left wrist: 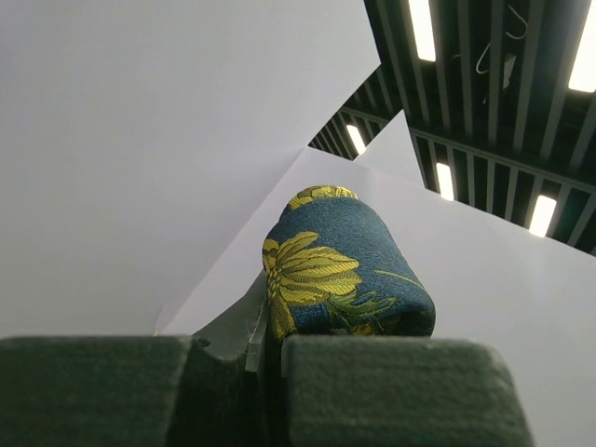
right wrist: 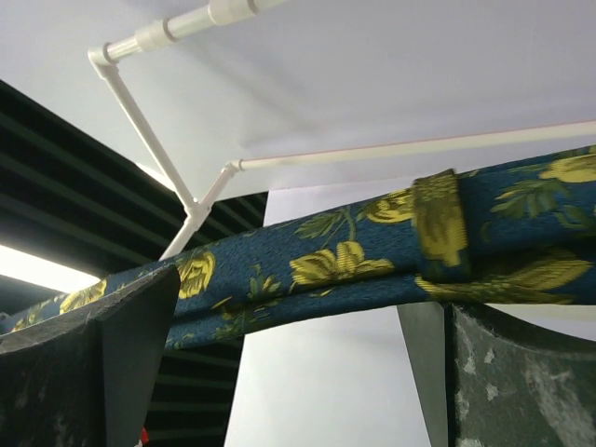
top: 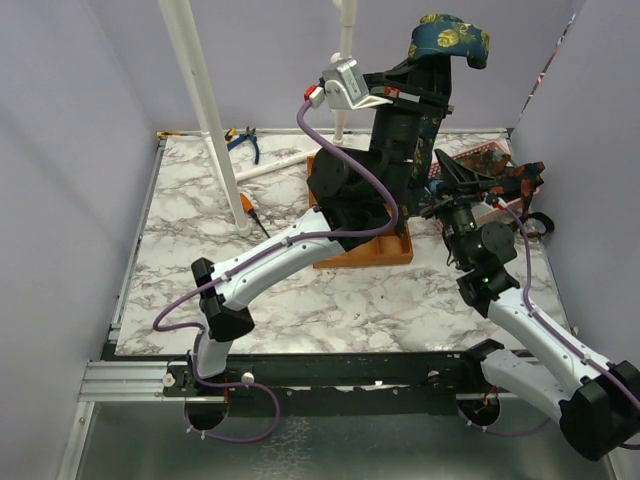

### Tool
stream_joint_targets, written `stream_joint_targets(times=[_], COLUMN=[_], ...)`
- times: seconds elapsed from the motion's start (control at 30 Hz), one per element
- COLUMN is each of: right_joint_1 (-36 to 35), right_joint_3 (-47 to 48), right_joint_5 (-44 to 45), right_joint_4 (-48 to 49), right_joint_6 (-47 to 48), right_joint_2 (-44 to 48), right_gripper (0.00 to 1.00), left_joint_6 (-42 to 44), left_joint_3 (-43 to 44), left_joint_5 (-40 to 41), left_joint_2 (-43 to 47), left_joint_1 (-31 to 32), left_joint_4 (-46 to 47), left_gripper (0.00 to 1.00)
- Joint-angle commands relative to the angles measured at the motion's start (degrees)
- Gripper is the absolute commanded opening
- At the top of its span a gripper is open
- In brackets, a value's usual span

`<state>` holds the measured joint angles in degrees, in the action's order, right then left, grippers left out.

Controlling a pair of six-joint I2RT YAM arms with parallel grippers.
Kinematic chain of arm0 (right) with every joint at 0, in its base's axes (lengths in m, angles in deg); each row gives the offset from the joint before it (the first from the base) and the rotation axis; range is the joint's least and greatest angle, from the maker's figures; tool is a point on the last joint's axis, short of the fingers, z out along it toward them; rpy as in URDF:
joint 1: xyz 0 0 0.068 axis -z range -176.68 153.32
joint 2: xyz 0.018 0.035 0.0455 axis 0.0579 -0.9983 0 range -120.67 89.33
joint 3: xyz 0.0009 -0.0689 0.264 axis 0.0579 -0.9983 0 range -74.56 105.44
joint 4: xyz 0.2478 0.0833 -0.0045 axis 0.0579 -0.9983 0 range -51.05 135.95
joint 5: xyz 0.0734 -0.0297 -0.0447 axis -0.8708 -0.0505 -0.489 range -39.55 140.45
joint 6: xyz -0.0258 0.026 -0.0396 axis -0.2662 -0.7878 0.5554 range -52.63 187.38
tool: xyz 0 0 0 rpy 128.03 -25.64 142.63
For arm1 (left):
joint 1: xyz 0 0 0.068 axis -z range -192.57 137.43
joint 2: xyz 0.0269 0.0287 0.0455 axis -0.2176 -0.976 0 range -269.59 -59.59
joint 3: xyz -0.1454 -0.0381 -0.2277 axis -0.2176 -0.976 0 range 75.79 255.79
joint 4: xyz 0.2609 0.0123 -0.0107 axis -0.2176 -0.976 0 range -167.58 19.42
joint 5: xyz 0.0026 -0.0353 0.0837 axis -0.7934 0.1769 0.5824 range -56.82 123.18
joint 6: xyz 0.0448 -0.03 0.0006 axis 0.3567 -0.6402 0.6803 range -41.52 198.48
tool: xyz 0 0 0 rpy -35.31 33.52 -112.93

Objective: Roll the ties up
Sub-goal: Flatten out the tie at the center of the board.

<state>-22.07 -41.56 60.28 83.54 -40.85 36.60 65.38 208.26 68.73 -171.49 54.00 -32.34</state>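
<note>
My left gripper (top: 440, 62) is raised high over the back of the table and is shut on a tie (top: 450, 38), navy with yellow flowers, that bulges in a fold above the jaws. In the left wrist view this fold of the tie (left wrist: 346, 261) sticks out past my shut left gripper (left wrist: 270, 346). My right gripper (top: 462, 172) points upward beside the basket, open. In the right wrist view a doubled length of the tie (right wrist: 345, 265) stretches across just beyond my open right gripper (right wrist: 298, 372); nothing lies between the fingers (right wrist: 102, 354).
An orange compartment tray (top: 385, 255) sits under the left arm. A pink basket (top: 490, 158) with more patterned ties (top: 520, 180) stands at the back right. A white pipe frame (top: 205, 100) rises at the left; pliers (top: 243, 140) and a screwdriver (top: 250, 212) lie near it.
</note>
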Motion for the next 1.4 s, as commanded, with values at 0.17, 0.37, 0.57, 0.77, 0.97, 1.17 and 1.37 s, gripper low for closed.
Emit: stream_joint_targets(times=[0.17,0.37,0.57,0.77,0.97,1.17,1.37], right_joint_1=[1.80,3.10,3.91,6.66,6.57,6.58,6.58], right_joint_3=[2.87,3.73,5.66,20.29,37.11,31.65,11.71], right_joint_5=[-4.77,-5.38,-5.80,-3.67,-5.67,-1.00,-1.08], right_joint_4=[2.57,-1.40,-5.41,-31.49,-54.67,-65.12,-63.27], right_joint_6=[-1.66,-0.91,5.47,43.87,75.29,81.85,78.19], right_joint_2=[-3.92,-3.62,-2.08,6.37,7.73,12.92,22.94], right_gripper=[0.94,0.62,0.11,0.00,0.00,0.00,0.00], left_joint_6=[-4.99,-5.29,-3.39,1.93,1.90,-18.39,-36.74], left_joint_3=[-8.74,-16.82,-27.48,-49.00,-80.69,-97.15,-108.52], left_joint_5=[-3.07,-2.98,-0.53,1.96,10.80,18.84,20.32], left_joint_2=[7.96,13.08,19.70,35.80,61.54,80.25,102.13], left_joint_1=[0.75,0.93,0.91,1.00,1.20,1.26,1.29], left_joint_4=[1.93,3.72,6.32,6.63,-2.48,-36.78,-56.92], left_gripper=[0.00,0.00,0.00,0.02,0.56,0.99,0.99])
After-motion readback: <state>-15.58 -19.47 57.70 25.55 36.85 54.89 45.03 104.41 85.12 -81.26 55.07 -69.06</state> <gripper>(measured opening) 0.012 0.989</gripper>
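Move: The blue-and-yellow tie hangs from the left hand's shut fingers; the stretch to be gripped passes between the right hand's open fingers, about 2 cm ahead of that hand point and level with it. From the left hand that stretch is some 28 cm below and about 3 cm farther out. Counted from the right hand, the brown tray is about 10 cm left, 4 cm ahead and 37 cm below; the pink basket is roughly 15 cm right, 9 cm ahead and 36 cm below. The hanging tie gets pinched by the right fingers, which ease a little forward and shut on it. That hand then whips up about 13 cm, back and left, rolling some 80 degrees left side down, and drops back slightly below its starting height. The left hand opens wide, letting go as it sweeps down nearly 40 cm and left about 25 cm, its fingers tipping from upward to near level. ##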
